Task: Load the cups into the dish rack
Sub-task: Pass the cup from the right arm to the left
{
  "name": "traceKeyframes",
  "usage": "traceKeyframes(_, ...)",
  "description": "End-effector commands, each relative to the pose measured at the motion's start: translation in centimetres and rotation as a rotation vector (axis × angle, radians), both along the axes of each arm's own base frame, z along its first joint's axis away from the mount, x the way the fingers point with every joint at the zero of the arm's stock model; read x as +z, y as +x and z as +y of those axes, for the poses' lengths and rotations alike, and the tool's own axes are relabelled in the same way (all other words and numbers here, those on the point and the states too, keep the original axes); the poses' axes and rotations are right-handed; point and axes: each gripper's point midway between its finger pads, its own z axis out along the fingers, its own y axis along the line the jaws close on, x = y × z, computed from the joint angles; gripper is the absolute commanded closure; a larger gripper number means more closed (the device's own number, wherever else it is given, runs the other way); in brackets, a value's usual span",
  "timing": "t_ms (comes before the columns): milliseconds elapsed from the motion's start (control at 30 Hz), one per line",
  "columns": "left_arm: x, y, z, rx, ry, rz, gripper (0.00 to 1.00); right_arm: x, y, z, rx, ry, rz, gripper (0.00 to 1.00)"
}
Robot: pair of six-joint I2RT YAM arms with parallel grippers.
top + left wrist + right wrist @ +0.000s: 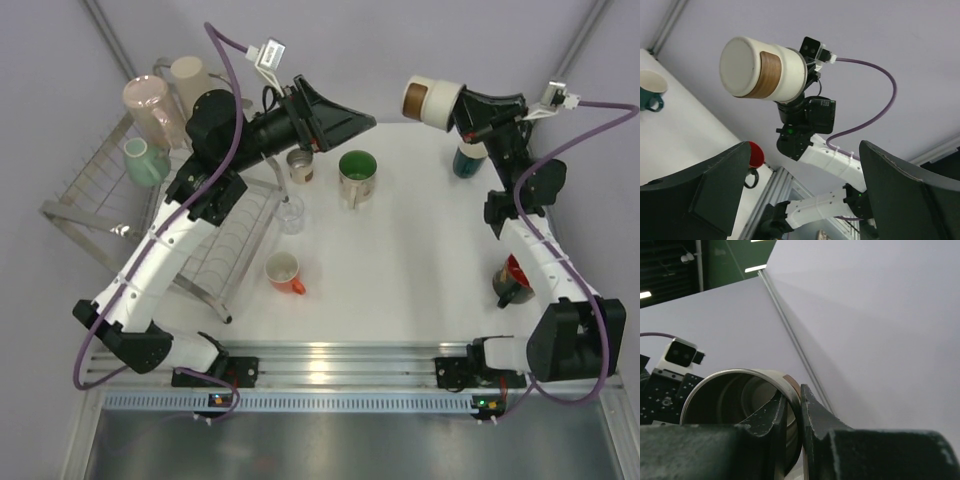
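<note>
My right gripper [452, 104] is shut on a white cup with a brown band [428, 98] and holds it in the air on its side, over the table's far right. In the right wrist view one finger is inside the cup [735, 395] and one outside, pinching its wall at the gripper [799, 407]. My left gripper [360, 122] is open and empty, pointing at that cup from the left with a gap between them. The left wrist view shows the cup [762, 70] bottom-on, above its spread fingers [705, 190]. The dish rack [95, 205] at the left holds pink [150, 105], beige [190, 72] and pale green [145, 160] cups.
On the table stand a steel cup [300, 165], a green-inside cup [357, 175], a clear glass [290, 213], an orange-handled white cup [285, 272], a dark teal cup [468, 160] and a red-inside dark mug [512, 280] by the right arm.
</note>
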Motion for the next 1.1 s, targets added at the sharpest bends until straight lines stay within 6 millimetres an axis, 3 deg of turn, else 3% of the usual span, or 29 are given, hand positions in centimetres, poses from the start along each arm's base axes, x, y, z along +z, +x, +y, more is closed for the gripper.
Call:
traceKeyframes(0,3.7,-2.4,-0.1,-0.125,-0.158,-0.061,0.05,3.8,-5.7,1.2,0.113,0.032,-0.173,1.00)
traceKeyframes(100,3.3,-2.4,-0.3,-0.141,-0.171,-0.040,0.04,4.7,-7.2,1.7,0.150,0.042,-0.199,1.00)
traceKeyframes(400,2.5,-2.6,-0.6,-0.173,-0.200,-0.017,0.02,5.1,-8.6,3.7,0.191,0.055,-0.209,1.00)
traceKeyframes(767,3.0,-2.8,-0.4,-0.165,-0.209,-0.041,0.01,5.1,-8.8,5.7,0.212,0.052,-0.206,1.00)
traceKeyframes(1067,3.3,-3.0,-0.5,-0.202,-0.270,0.012,0.02,5.1,-9.2,6.1,0.210,0.052,-0.224,1.00)
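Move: The cup, already pinched by its rim in the right fingers, has its middle some 6 cm left and 2 cm ahead of the right hand; the left hand's open fingers wait about 21 cm left and 8 cm back of it, roughly level. From the left hand that cup is about 15 cm right and 10 cm ahead. On the table, about 48 cm below the left hand, the green mug is 25 cm ahead, 4 cm right; the teal cup is 23 cm ahead, 19 cm right and 46 cm below the right hand. The right hand keeps its pinch on the rim and carries the cup, base first, back and left by about 6.5 cm each way towards the left gripper's open fingers, rising slightly and turning about 13 degrees counter-clockwise; the backward part mostly comes early, the last stretch is nearly all leftward, and the hand eases to a stop. The left hand stays nearly in place with its fingers wide open, only shifting about a centimetre and turning some 15 degrees (partly clockwise) to face the cup's base, and doesn't close. ##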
